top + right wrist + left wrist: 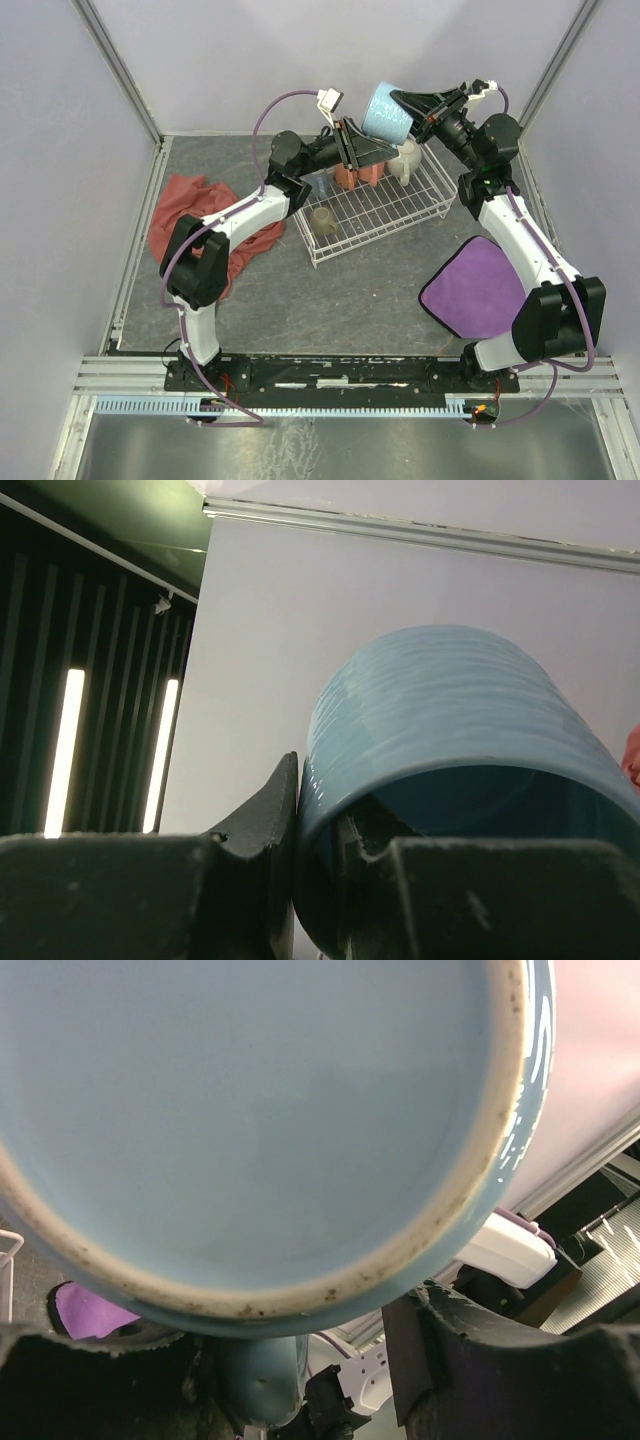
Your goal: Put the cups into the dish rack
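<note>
The larger light blue cup (388, 112) hangs tilted above the back of the white wire dish rack (400, 215). My right gripper (405, 103) is shut on its rim, one finger (260, 820) outside the wall and the other inside the cup (450, 710). My left gripper (378, 148) sits just under the cup's base (250, 1110), which fills the left wrist view. Its jaws stand apart, with the cup's handle (260, 1375) hanging between them and a gap to the right finger (470, 1370). Inside the rack stand two salmon-orange cups (347, 177), a cream cup (407, 160) and an olive-green cup (322, 221).
A crumpled red cloth (190, 215) lies left of the rack, partly under my left arm. A purple cloth (475, 285) lies at the front right beside my right arm. Metal frame posts and pale walls close in the back and both sides.
</note>
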`<move>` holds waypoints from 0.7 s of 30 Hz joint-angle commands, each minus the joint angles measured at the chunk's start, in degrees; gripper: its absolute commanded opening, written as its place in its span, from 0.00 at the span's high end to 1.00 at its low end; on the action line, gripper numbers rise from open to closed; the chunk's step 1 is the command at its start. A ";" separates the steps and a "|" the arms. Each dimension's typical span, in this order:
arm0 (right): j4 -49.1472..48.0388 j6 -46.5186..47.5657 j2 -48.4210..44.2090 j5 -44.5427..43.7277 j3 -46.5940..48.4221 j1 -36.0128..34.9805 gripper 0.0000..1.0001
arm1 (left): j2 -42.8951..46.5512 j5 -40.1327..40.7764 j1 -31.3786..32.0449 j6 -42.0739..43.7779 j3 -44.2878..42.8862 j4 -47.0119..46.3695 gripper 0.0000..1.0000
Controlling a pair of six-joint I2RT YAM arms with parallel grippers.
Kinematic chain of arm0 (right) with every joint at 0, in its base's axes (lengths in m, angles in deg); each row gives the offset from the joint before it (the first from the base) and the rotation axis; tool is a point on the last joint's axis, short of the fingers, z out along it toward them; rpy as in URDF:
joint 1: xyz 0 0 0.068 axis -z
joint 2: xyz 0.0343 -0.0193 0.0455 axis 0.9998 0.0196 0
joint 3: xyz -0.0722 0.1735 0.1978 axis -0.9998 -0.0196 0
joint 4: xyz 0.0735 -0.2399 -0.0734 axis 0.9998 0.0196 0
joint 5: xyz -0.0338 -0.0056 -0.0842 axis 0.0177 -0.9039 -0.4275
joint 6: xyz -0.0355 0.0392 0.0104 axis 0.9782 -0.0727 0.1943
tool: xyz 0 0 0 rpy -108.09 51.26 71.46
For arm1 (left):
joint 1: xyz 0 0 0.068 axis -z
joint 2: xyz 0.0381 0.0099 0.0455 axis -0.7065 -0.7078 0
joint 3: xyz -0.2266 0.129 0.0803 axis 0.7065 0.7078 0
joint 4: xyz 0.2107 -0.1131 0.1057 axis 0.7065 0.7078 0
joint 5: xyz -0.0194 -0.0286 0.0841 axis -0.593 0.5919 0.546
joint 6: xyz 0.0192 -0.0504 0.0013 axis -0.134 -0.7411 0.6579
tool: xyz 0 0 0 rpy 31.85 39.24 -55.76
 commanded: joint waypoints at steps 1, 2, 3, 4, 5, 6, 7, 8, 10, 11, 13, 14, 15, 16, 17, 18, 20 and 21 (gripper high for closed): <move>-6.72 0.37 -3.41 0.37 0.15 -0.62 0.99 | 0.51 2.09 0.25 -1.28 -2.93 -4.41 0.48; -6.70 0.37 -3.42 0.35 0.08 -0.61 0.99 | 0.47 2.28 0.25 -1.40 -3.00 -4.49 0.50; -6.68 0.37 -3.43 0.47 0.07 -0.66 0.99 | 0.39 2.44 0.26 -1.45 -3.09 -4.58 0.52; -6.62 0.37 -3.46 0.51 0.05 -0.70 0.99 | 0.30 2.57 0.30 -1.55 -3.17 -4.71 0.53; -6.57 0.37 -3.46 0.56 0.04 -0.77 0.99 | 0.16 2.68 0.32 -1.71 -3.21 -4.89 0.56; -6.65 0.45 -3.50 0.56 0.00 -0.73 0.99 | 0.17 2.81 0.30 -1.80 -3.24 -4.97 0.57; -6.49 0.54 -3.57 0.69 -0.04 -0.84 0.99 | 0.12 2.93 0.30 -1.92 -3.23 -4.99 0.59; -6.38 0.57 -3.59 0.68 -0.10 -0.89 0.99 | 0.06 3.00 0.31 -1.94 -3.32 -5.01 0.61; -6.34 0.71 -3.73 0.71 -0.40 -1.05 0.99 | -0.04 3.12 0.37 -1.99 -3.34 -4.89 0.65; -6.31 0.80 -3.85 0.74 -0.68 -1.15 0.99 | -0.06 3.14 0.40 -2.00 -3.33 -4.83 0.67; -6.23 0.97 -4.19 0.77 -1.28 -1.34 0.99 | -0.07 3.34 0.44 -1.96 -3.14 -4.70 0.71; -6.23 1.03 -4.39 0.79 -1.64 -1.42 0.99 | -0.05 3.42 0.39 -2.01 -3.08 -4.51 0.75; -6.19 1.08 -4.65 0.77 -1.94 -1.45 0.99 | -0.11 3.54 0.39 -2.03 -3.04 -4.48 0.79; -6.10 1.22 -4.91 0.83 -2.36 -1.43 0.99 | -0.10 3.57 0.39 -1.95 -3.03 -4.17 0.84; -6.00 1.50 -5.06 0.92 -2.73 -1.43 0.99 | 0.00 3.69 0.39 -1.72 -2.90 -3.62 0.89; -5.92 1.59 -5.40 0.84 -3.28 -1.39 0.99 | 0.16 3.85 0.39 -1.35 -2.79 -2.99 0.96; -5.78 2.05 -5.85 0.87 -4.23 -1.45 0.99 | 0.84 4.44 0.39 0.36 -2.44 0.02 0.97; -5.71 2.19 -6.04 0.86 -4.70 -1.51 0.99 | 1.31 4.85 0.39 1.48 -2.24 1.90 0.97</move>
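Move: The blue cup's handle is already between the left gripper's open fingers, roughly 1 cm forward of its hand point; the cup body is about 3 cm forward, 1 cm right and 6 cm above. The rack's middle lies some 13 cm forward, 4 cm left and 34 cm below, its white cup about 20 cm forward, 6 cm right and 30 cm down. From the right gripper the handle is about 5 cm back, 4 cm left and 7 cm below. Keep the left gripper nearly in place at the handle and close its fingers by about half of their opening, until they pinch the blue cup's handle from both sides and stop on it. With the right gripper keep hold of the cup's rim and ease it back about 1 cm, so the handle comes to the middle of the left gripper. ##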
